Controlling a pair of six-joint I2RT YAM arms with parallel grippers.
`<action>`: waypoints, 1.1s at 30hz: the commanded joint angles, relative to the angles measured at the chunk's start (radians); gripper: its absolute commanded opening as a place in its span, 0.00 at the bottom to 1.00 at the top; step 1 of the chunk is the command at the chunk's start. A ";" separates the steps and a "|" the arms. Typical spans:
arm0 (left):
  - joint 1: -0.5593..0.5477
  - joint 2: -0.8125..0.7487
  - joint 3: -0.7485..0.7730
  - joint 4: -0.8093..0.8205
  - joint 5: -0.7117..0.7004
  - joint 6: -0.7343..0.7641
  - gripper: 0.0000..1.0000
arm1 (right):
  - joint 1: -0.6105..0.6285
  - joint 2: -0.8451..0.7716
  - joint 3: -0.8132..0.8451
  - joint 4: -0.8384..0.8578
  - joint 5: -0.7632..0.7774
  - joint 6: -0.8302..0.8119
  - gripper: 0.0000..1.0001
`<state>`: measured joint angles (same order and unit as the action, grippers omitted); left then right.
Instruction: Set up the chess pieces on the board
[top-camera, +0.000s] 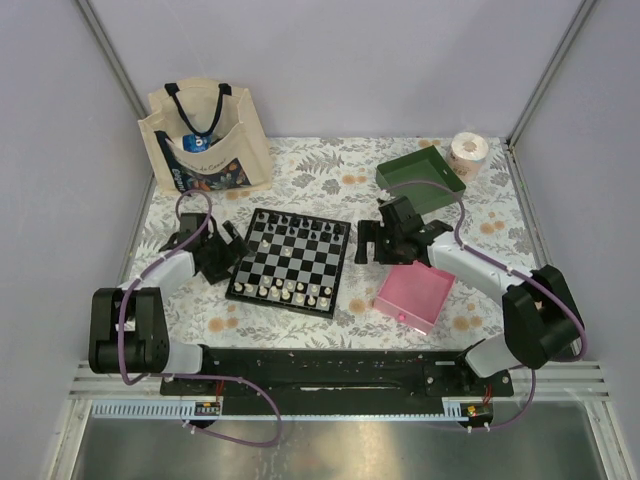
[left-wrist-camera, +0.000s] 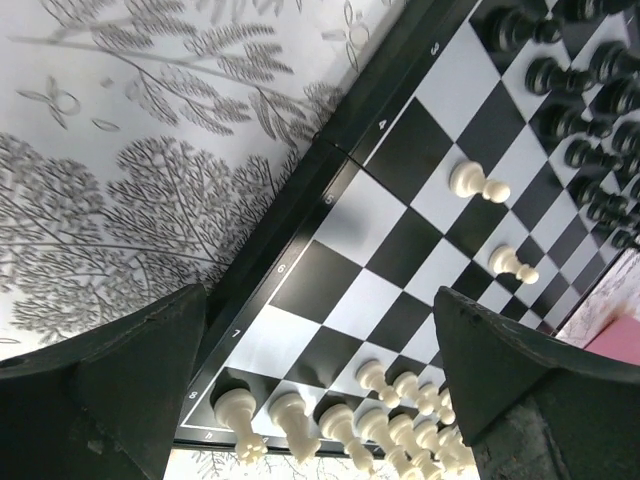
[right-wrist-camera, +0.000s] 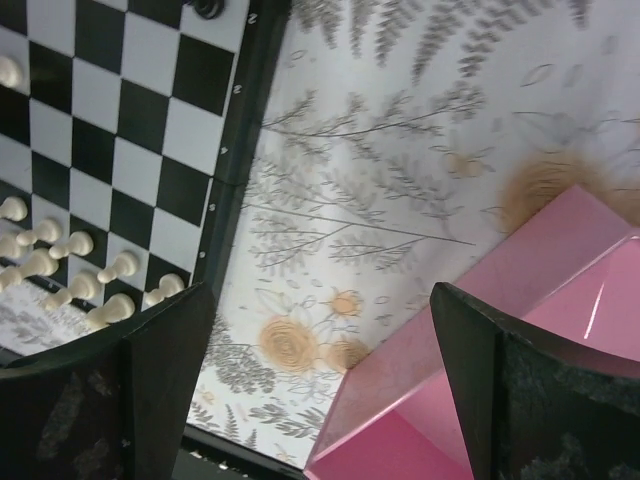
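The board (top-camera: 296, 258) lies flat in the middle of the table. Black chess pieces (top-camera: 300, 229) fill its far rows and cream-white ones (top-camera: 290, 292) its near rows. My left gripper (top-camera: 222, 258) hovers open at the board's left edge. In the left wrist view, the left gripper (left-wrist-camera: 318, 295) is above the board (left-wrist-camera: 400, 240), with white pieces (left-wrist-camera: 340, 425) in rows below and two white pawns (left-wrist-camera: 478, 183) further out. My right gripper (top-camera: 375, 243) is open and empty beside the board's right edge. In the right wrist view, the right gripper (right-wrist-camera: 320, 300) hangs over bare tablecloth.
A pink tray (top-camera: 415, 293) sits right of the board, its corner (right-wrist-camera: 520, 300) under my right fingers. A green tray (top-camera: 420, 172) and a paper roll (top-camera: 468, 152) stand at the back right. A cream tote bag (top-camera: 205, 140) stands at the back left.
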<state>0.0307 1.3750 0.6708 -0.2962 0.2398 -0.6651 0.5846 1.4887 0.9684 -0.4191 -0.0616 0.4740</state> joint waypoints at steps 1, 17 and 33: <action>-0.025 -0.031 -0.010 -0.004 -0.003 -0.016 0.99 | -0.052 -0.064 0.006 -0.064 0.086 -0.080 1.00; -0.132 0.060 0.452 -0.245 -0.276 0.251 0.95 | -0.052 -0.116 0.050 0.014 -0.214 -0.075 0.98; -0.296 0.214 0.484 -0.271 -0.410 0.243 0.75 | -0.051 -0.148 0.046 0.002 -0.213 -0.069 0.99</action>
<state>-0.2455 1.5421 1.1004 -0.5457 -0.0895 -0.4328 0.5301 1.3899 0.9779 -0.4381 -0.2562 0.4007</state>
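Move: The loose white pawn nearer the left hand is about 7 cm ahead of it, 5 cm to its right and 2 cm below. The second loose white pawn is 4 cm right of that pawn and 2 cm closer in; the corner black pawn is some 5 cm beyond the first one. A white corner piece sits 3 cm behind the left hand. From the right hand the first pawn is 3 cm ahead and 22 cm left; the pink box's middle is 9 cm back and 9 cm right. Lift the left gripper off the board's left rim and arc it up some 11 cm and forward, then sink by half that while edging right over the board towards the nearer loose white pawn. Roll its left side up about 20 degrees, turn it clockwise and begin narrowing the fingers. Nudge the right gripper a little farther right against the pink box, then bring it back left and raise it, fingers open. ##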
